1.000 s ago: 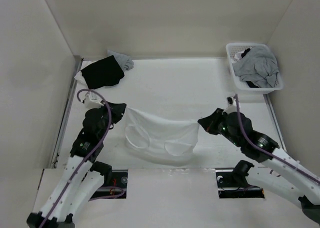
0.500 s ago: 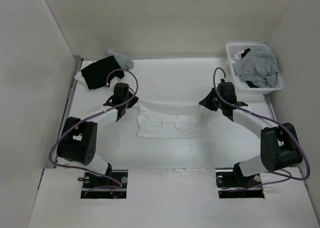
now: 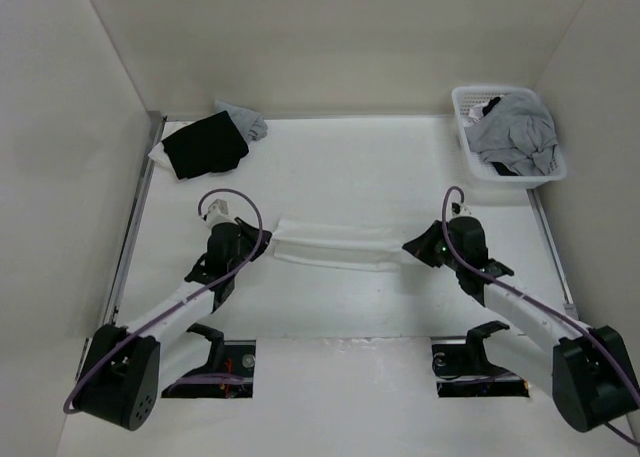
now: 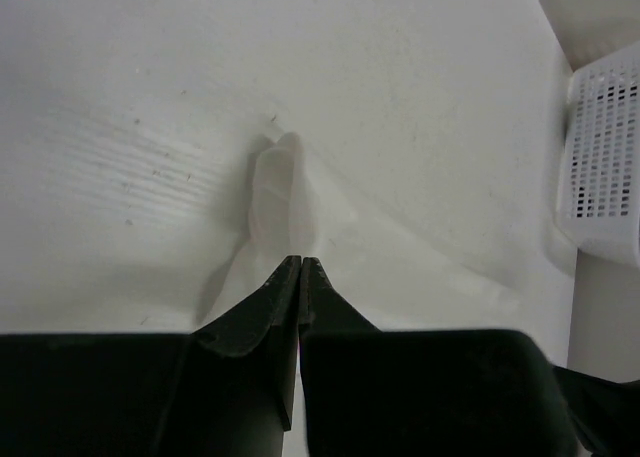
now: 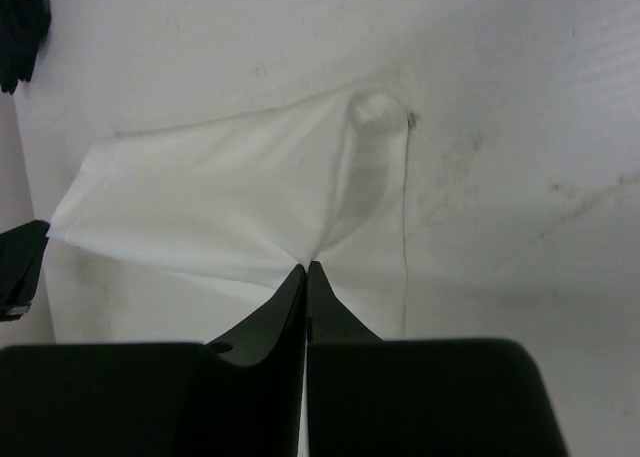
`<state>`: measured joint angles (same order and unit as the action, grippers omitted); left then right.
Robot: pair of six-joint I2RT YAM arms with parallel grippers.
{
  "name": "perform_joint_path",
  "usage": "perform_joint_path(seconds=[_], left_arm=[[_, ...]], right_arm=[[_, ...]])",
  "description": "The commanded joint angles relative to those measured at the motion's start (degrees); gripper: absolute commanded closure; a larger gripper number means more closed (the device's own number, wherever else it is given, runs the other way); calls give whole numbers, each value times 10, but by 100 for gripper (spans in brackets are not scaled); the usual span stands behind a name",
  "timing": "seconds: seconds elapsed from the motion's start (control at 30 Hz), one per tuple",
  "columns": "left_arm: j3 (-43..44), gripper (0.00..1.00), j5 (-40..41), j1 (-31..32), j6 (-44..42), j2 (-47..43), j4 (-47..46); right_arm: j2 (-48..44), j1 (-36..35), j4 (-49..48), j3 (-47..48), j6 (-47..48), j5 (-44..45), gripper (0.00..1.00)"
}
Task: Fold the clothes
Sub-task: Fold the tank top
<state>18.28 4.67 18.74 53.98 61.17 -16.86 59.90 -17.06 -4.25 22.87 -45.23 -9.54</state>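
Note:
The clothes [image 3: 335, 247] are a thin white garment, stretched into a narrow band across the middle of the table. At the band's left end my left gripper [image 3: 262, 245] is shut on the fabric; the left wrist view has the cloth [image 4: 285, 192] bunched at the closed fingertips [image 4: 301, 262]. My right gripper [image 3: 410, 247] is shut on the right end. From the right wrist camera the white fabric [image 5: 220, 192] fans out from the pinched point [image 5: 306, 267].
A black garment with grey cloth [image 3: 205, 142] lies at the back left corner. A white basket [image 3: 465, 102] holding grey clothing [image 3: 515, 132] stands at the back right, its wall also visible as a white basket [image 4: 605, 167]. Side walls close in the table.
Both arms swung the garment out toward the back, then drew it back toward the near side. It went from a hanging sheet to a folded, narrow band held taut between the grippers.

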Motion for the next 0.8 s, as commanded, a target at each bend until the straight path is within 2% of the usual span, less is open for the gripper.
perform_joint_path(seconds=[0.0,0.13,0.3,0.4,0.57,0.67,0.77], left_arm=[[-37,99,-3,4,10,-53,-12],[-55,98,-5,8,4,-55,-7],[-80,97,-13,10,5,-51,-14],[-93,93,-14,5,6,-52,-16],[-106,76,-21,-13,4,-66,-9],[-117,74,-28,-33,1,-95,7],[-116,73,-28,-48,-11,-108,19]], right_arm=[[-65,-22,10,-34,-37,32,98],[-110,-57,54,-64,-69,56,98],[-111,-112,64,-92,-122,84,96],[-109,-122,65,-107,-142,98,93],[-149,-136,96,-95,-137,132,65],[-155,-130,93,-87,-119,133,54],[-100,-109,56,-77,-94,118,50]])
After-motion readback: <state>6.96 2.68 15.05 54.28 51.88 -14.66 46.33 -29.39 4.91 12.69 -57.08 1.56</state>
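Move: Each of my hands still pinches an upper near corner of the tank top; its middle lies about 15 cm to the right of my left hand and as far to the left of my right hand, some 4 cm lower. The left corner's laying spot is about 4 cm back and 5 cm down from my left hand, the right one's about 7 cm back and 5 cm down from my right. The black cloth lies some 21 cm ahead and 14 cm left of my left hand. I draw both held corners back towards my bases and down onto the lower layer, my left hand about 4 cm back and 5 cm down, my right some 7 cm back and just as far down, tipping about 10 degrees downward. Near the bottom both sets of fingers open, the right wider, and let go; my left hand then eases leftward off its corner. ##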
